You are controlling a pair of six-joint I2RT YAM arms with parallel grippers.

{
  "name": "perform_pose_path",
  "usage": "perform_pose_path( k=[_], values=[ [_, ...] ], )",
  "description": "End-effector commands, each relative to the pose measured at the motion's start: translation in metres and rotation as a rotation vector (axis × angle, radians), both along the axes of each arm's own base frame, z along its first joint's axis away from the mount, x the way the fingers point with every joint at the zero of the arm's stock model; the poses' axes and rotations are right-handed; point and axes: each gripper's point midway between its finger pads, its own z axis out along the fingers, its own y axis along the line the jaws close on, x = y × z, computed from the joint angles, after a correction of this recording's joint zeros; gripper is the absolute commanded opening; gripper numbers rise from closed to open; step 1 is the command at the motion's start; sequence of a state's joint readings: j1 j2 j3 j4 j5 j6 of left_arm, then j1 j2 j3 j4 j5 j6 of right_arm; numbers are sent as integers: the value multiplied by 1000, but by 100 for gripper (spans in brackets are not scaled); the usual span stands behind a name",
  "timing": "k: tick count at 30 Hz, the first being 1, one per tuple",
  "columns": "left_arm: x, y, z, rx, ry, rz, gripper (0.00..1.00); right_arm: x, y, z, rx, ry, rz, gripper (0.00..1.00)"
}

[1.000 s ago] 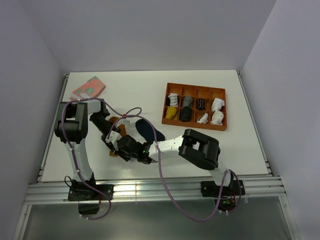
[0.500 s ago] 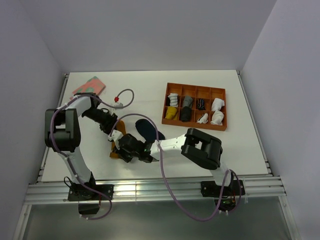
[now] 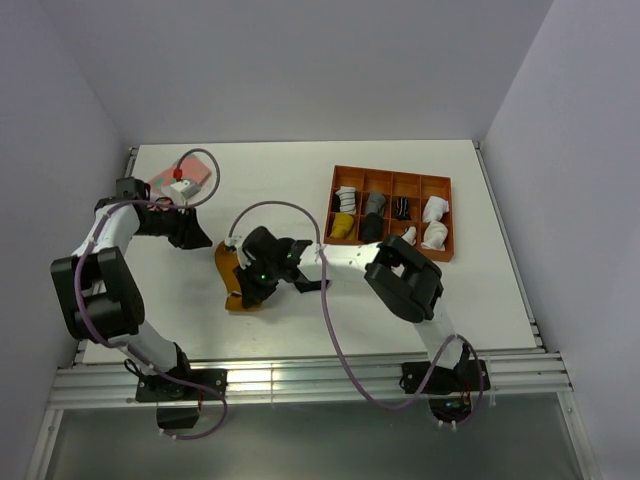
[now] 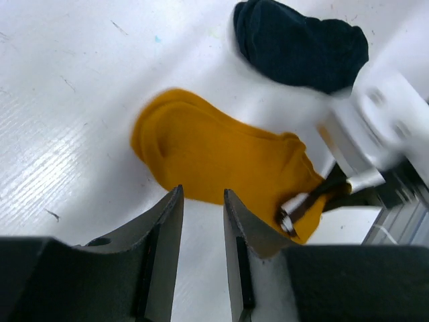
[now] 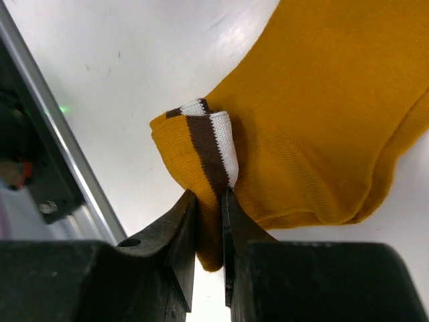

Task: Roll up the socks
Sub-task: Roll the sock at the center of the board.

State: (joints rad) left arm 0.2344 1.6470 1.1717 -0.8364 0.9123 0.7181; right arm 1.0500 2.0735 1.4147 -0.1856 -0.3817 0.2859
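The mustard-orange sock (image 4: 221, 161) lies flat on the white table, with its toe end towards my left gripper. My right gripper (image 5: 208, 198) is shut on its brown-and-white striped cuff (image 5: 213, 151), which is folded back over the sock's body. From above, that sock (image 3: 225, 262) shows beside my right gripper (image 3: 248, 288). The dark navy sock (image 4: 301, 43) lies just beyond it and is mostly covered by the right arm in the top view. My left gripper (image 4: 201, 201) is open and holds nothing. It hangs over bare table short of the mustard sock's edge, to the sock's left (image 3: 200, 238).
An orange compartment tray (image 3: 392, 172) with several rolled socks stands at the back right. A pink-and-green folded cloth (image 3: 160, 182) lies at the back left corner under the left arm's cable. The table's metal front rail (image 5: 60, 161) runs close to the right gripper.
My left gripper has opened, let go and drawn back to the left, away from the mustard sock. My right gripper has stayed almost in place, holding the striped cuff.
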Motion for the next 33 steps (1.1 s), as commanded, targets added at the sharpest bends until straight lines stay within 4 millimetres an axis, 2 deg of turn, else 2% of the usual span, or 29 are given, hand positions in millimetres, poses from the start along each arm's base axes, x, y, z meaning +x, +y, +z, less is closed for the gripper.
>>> perform_pose_path(
  k=[1, 2, 3, 4, 6, 7, 9, 10, 13, 15, 19, 20, 26, 33],
  values=[
    [-1, 0, 9, 14, -115, -29, 36, -11, -10, -2, -47, 251, 17, 5],
    [-9, -1, 7, 22, -114, -48, 37, -5, -6, 5, -27, 264, 20, 5],
    [-11, 0, 5, 42, -146, -77, 37, -7, -8, 5, -36, 309, 23, 6],
    [-14, 0, 3, 54, -156, -91, 38, 0, -4, 5, -27, 336, 24, 6],
    [-27, -2, -2, 82, -175, -162, 41, 3, -8, 6, -39, 391, 20, 6],
    [-31, -2, -3, 91, -185, -181, 46, 8, -6, 6, -34, 403, 16, 7],
    [-42, -4, -10, 107, -188, -235, 48, 7, -7, 7, -35, 455, 26, 7],
    [-50, -9, -15, 110, -180, -266, 50, 14, -7, 5, -38, 461, 12, 7],
    [-67, -24, -29, 156, -190, -352, 52, 18, -8, 1, -46, 502, -6, 7],
    [-71, -38, -34, 186, -220, -403, 53, 21, -8, 0, -47, 516, -16, 7],
    [-80, -48, -38, 224, -251, -434, 57, 20, -4, -2, -32, 553, -28, 7],
    [-83, -55, -38, 222, -257, -464, 58, 20, -4, -3, -32, 554, -29, 6],
    [-89, -64, -45, 235, -262, -501, 61, 20, -1, -8, -20, 580, -41, 6],
    [-108, -78, -57, 263, -238, -593, 63, 20, 1, -12, -18, 587, -49, 6]
  ],
)
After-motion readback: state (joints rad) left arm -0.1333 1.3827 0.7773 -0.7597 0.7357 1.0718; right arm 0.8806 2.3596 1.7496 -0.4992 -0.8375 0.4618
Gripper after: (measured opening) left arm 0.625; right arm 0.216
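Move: The striped cuff of the mustard sock is still pinched between my right fingers, right at the hand point. My free left hand hangs up and away from it: the cuff lies about 14 cm back, 10 cm to its right and 9 cm below. The sock's far end is only some 4 cm back and 5 cm right of my left hand, 11 cm down; the dark sock lies 7 cm ahead of my right hand and 12 cm to its right. I swing my left hand back about 11 cm, then also rightward and down towards the held cuff, turning it some 30 degrees clockwise while its fingers open wider. Meanwhile my right hand keeps its pinch and rolls the cuff forward about 30 degrees over the sock, edging only some 2 cm forward. ##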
